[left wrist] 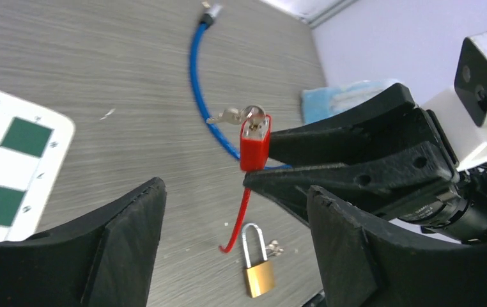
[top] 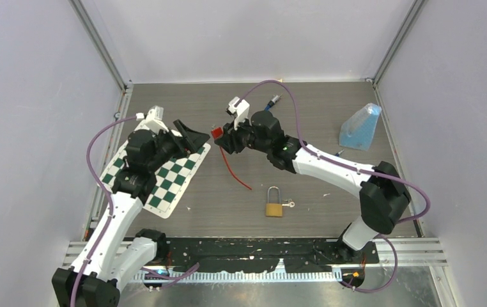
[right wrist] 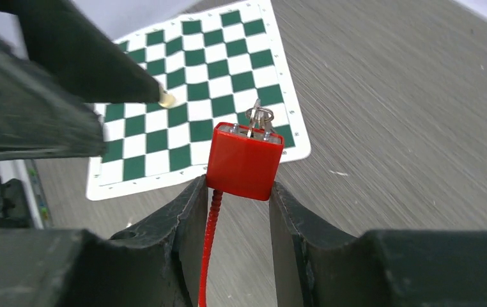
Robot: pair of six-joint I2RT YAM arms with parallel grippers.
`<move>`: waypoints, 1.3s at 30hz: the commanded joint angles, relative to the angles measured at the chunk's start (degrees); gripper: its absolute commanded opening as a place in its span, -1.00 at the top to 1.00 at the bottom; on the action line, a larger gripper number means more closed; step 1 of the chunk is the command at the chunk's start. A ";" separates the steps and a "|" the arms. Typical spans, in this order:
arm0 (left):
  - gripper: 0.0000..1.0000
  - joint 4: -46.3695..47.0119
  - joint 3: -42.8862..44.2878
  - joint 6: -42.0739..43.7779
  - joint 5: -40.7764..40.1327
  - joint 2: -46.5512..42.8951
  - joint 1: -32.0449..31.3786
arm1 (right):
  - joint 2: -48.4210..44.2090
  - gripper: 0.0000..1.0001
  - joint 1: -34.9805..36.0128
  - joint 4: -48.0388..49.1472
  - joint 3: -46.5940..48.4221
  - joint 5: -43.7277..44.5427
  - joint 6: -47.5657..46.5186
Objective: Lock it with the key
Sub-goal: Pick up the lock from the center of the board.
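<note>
My right gripper [right wrist: 241, 192] is shut on the sides of a small red lock body [right wrist: 244, 160], held above the table. A silver key [right wrist: 260, 119] sticks out of the lock's top, and its red ribbed cable [right wrist: 208, 249] hangs down to the table. In the top view the red lock [top: 216, 133] sits between the two arms. My left gripper [left wrist: 236, 198] is open just short of the red lock [left wrist: 254, 144] and key [left wrist: 238, 116], with nothing between its fingers [left wrist: 132, 236]. A brass padlock [top: 274, 203] lies on the table with small keys [top: 287, 204] beside it.
A green-and-white checkerboard mat [top: 164, 176] lies under the left arm. A blue cable lock [left wrist: 196, 77] lies at the back of the table, and a blue plastic bag [top: 360, 128] at the right. Walls close in the table on three sides.
</note>
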 commanded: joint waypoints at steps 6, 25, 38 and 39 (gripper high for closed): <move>-0.54 20.48 -4.36 -7.64 13.26 -0.38 0.27 | -7.67 0.75 3.80 8.69 -1.42 -1.26 -1.13; 0.27 23.34 -5.54 -8.96 18.04 2.09 0.31 | -7.84 0.80 5.04 10.15 -0.76 -2.67 0.16; 1.00 28.66 -4.52 -7.06 21.33 2.56 0.32 | -7.68 0.52 5.05 8.46 -1.39 -3.51 2.18; 1.00 28.10 -4.07 -6.61 21.20 2.22 0.29 | -7.58 0.40 5.05 8.10 -2.05 -3.29 1.97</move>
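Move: Just off the left fingertips, the red lock with its keys sits about 6 cm to that hand's right, 3 cm ahead and 2 cm lower. The chessboard's middle is roughly 18 cm left, 6 ahead and 26 below the left hand; the gold padlock lies some 23 right, 6 back and 25 below it. The right hand already grips the red lock, about 1 cm ahead and 2 left of its hand point; the open left fingertips are about 8 cm left, 2 back and 2 above. Bringing the red lock up about 5 cm, back 4 and slightly left, the right hand soon stops and holds it there, grip kept. The left hand goes some 4 cm right and about 3 up, then eases down a little, turning about 15 degrees clockwise with its left side dipping, and shuts its nearly wide-open fingers from both sides to pinch the lock's free part. ##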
